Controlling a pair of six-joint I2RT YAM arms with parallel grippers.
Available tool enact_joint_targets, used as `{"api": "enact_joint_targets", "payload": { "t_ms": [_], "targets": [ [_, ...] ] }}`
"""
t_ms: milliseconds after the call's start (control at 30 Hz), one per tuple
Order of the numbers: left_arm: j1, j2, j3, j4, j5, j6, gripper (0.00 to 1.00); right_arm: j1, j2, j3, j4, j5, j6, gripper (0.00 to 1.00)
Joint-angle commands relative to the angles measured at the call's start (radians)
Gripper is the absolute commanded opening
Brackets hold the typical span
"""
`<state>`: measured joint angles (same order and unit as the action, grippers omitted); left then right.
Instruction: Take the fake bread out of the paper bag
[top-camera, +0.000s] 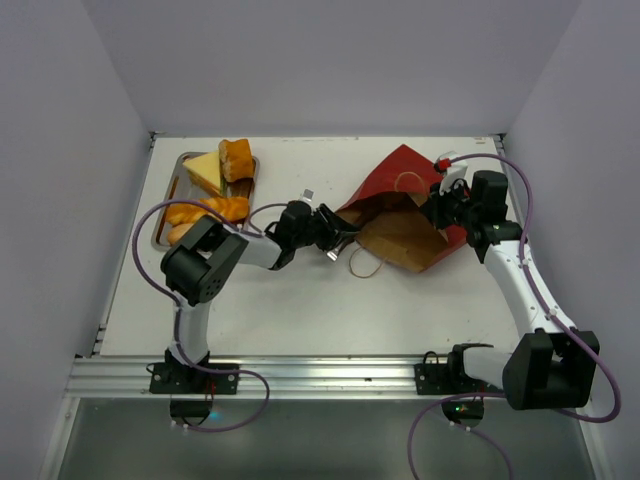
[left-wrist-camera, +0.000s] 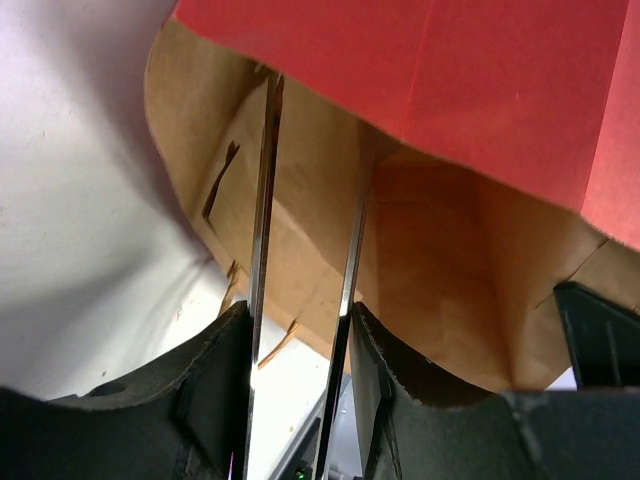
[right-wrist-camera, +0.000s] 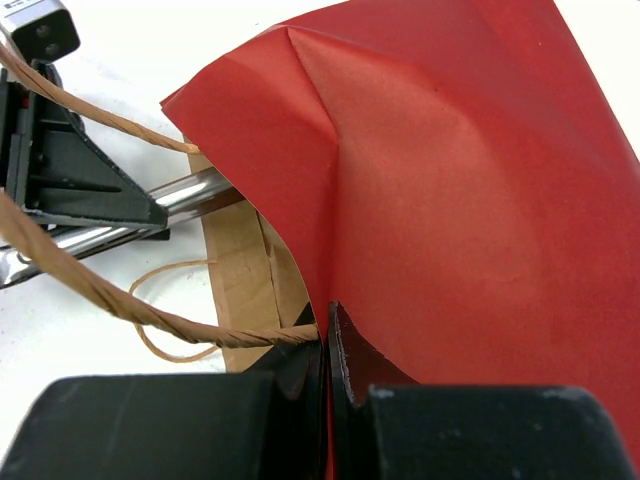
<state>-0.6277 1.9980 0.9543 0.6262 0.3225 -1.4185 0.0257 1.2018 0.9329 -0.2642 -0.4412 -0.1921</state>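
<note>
The red paper bag (top-camera: 395, 178) lies on its side at the centre right of the table, with its brown inside facing front-left. My left gripper (top-camera: 335, 238) is open and empty at the bag's mouth. In the left wrist view its fingers (left-wrist-camera: 262, 200) point into the brown inside of the bag (left-wrist-camera: 440, 230), where no bread shows. My right gripper (top-camera: 437, 207) is shut on the bag's red rim (right-wrist-camera: 450, 200), jaws pressed together (right-wrist-camera: 327, 320) beside a string handle (right-wrist-camera: 110, 295). Fake bread pieces (top-camera: 237, 158) lie on a steel tray (top-camera: 185, 157) at the back left.
A loose string handle (top-camera: 365, 262) lies on the table in front of the bag. White walls close off the left, back and right sides. A metal rail (top-camera: 300, 375) runs along the near edge.
</note>
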Motion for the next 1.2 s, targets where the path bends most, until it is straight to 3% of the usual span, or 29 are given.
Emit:
{"api": "enact_joint_targets", "payload": {
  "t_ms": [0,200,267,300,433,533,1000,1167],
  "targets": [
    [0.014,0.039,0.055,0.093,0.026,-0.059,0.47,-0.004,-0.005,0.029,-0.003,-0.037,-0.003,0.01],
    [0.019,0.074,0.112,0.073,0.039,-0.069,0.45,-0.003,-0.010,0.026,-0.001,-0.044,-0.001,0.01],
    [0.022,0.082,0.116,0.073,0.041,-0.069,0.39,-0.004,-0.011,0.026,0.000,-0.044,0.000,0.01],
    [0.023,0.085,0.119,0.075,0.047,-0.069,0.30,-0.004,-0.013,0.024,0.000,-0.044,0.000,0.01],
    [0.025,0.079,0.113,0.084,0.064,-0.059,0.10,-0.004,-0.016,0.024,-0.001,-0.037,-0.001,0.01],
    [0.023,0.047,0.092,0.081,0.078,-0.034,0.02,-0.003,-0.016,0.023,0.002,-0.034,0.000,0.01],
    [0.011,-0.395,-0.316,0.061,0.160,0.046,0.00,-0.003,-0.025,0.015,0.020,-0.002,0.008,0.01],
    [0.005,-0.580,-0.423,-0.060,0.201,0.139,0.00,-0.003,-0.033,0.015,0.020,0.006,0.008,0.01]
  ]
}}
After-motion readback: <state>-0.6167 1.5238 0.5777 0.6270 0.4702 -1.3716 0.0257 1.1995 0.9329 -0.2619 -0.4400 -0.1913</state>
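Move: The last fake bread is hidden inside the tilted paper bag, beyond the tongs' tips, some 12 cm ahead and 12 cm to the right of the left hand and about 4 cm lower. The bag's mouth is about 8 cm to the left hand's right, 1 cm ahead; the lower string handle lies on the table 7 cm back, 4 cm right and 6 cm down. From the right hand, the bread is about 11 cm ahead, 7 cm left and 16 cm below. The bread is pinched in the tongs as the left hand, already holding them inside the bag, eases about 2 cm farther in to forward-right and squeezes them partly shut. Then it draws the tongs back some 12 cm, also left and up about 6 cm each, towards the open table, turning slightly clockwise. The right hand keeps its pinch on the bag's rim and stays still. ##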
